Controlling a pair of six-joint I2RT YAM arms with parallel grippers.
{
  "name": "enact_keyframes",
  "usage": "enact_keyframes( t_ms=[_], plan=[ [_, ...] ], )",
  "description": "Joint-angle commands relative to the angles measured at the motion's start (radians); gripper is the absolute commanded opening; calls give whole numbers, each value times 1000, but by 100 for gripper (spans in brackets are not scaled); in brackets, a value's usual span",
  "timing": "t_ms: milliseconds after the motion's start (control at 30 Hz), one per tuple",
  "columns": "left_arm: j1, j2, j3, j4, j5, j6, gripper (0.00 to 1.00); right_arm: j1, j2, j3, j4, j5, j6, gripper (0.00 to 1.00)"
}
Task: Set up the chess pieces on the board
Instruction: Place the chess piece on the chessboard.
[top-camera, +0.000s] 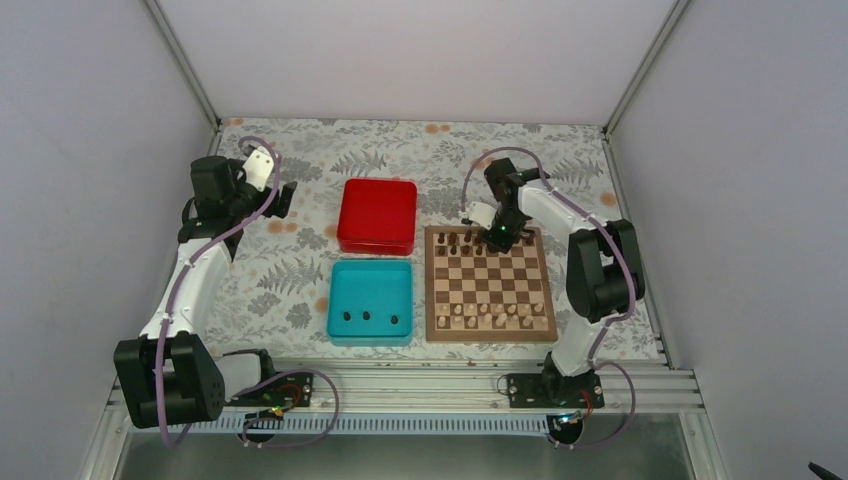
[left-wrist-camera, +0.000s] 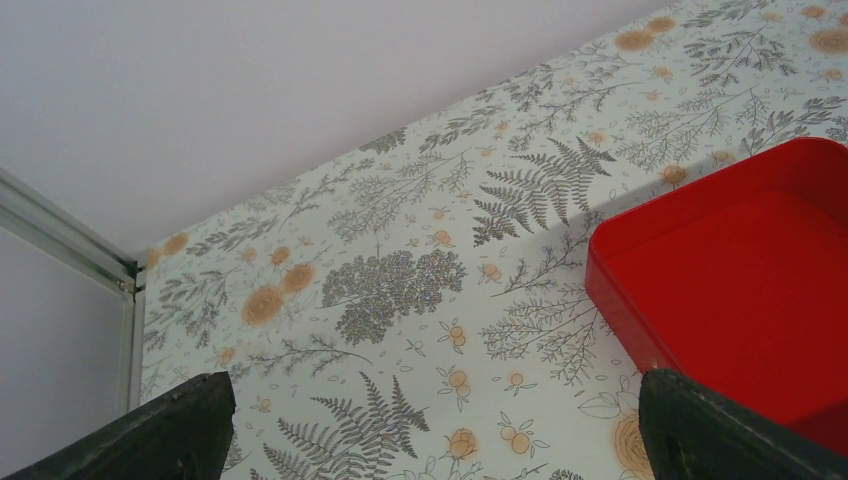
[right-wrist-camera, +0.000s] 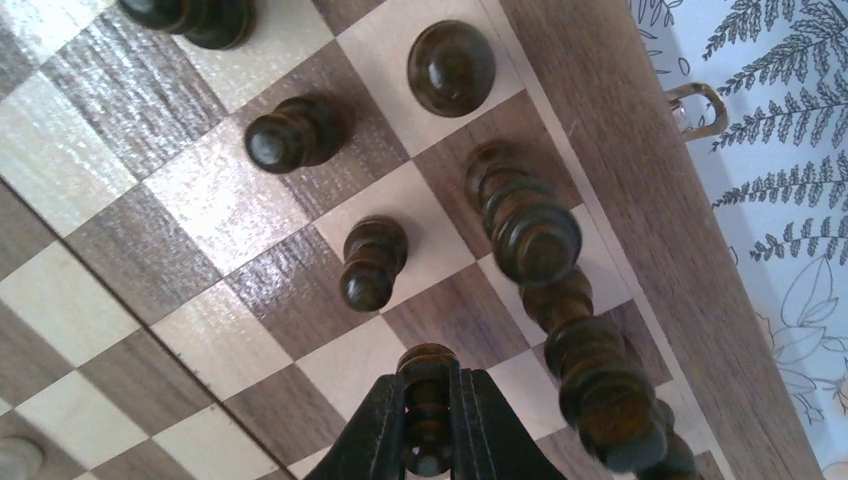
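The board lies right of centre, a wooden checkered square. Dark chess pieces stand along its far rows, and three more lie in the teal tray. My right gripper hovers over the board's far edge. In the right wrist view it is shut on a dark piece, held just above a dark square. Beside it stand a small dark piece and taller ones in the edge row. My left gripper is open with nothing in it over the patterned cloth, its fingertips far apart.
The red box sits left of the board's far end, and its corner is close to my left gripper. The teal tray lies in front of the red box. Pale pieces fill the board's near rows.
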Motion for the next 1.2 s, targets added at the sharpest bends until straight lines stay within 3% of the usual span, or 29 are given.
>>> enact_keyframes(
  t_ms=[0, 633, 933, 1167],
  plan=[
    [5, -9, 0, 11, 11, 0, 100, -15, 30, -2, 39, -23, -14, 8],
    [5, 0, 2, 4, 17, 3, 100, -26, 73, -6, 40, -28, -17, 10],
    [5, -2, 5, 4, 18, 2, 100, -25, 0, 50, -40, -45, -12, 31],
    [5, 0, 6, 3, 20, 3, 100, 64, -83, 180, -211, -90, 8, 38]
  ],
)
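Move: The right hand holds a dark pawn just above its empty square, about 1 cm ahead and 4 cm below. One pawn stands 3 cm left of that square, a tall back-rank piece 3 cm ahead of it, and another back-rank piece 3 cm ahead and 3 cm right of it. From the idle left hand the square lies some 41 cm right, 7 cm back and 20 cm down. The right hand lowers the pawn about 2 cm onto its square, opens partway, then rises some 4 cm clear. ##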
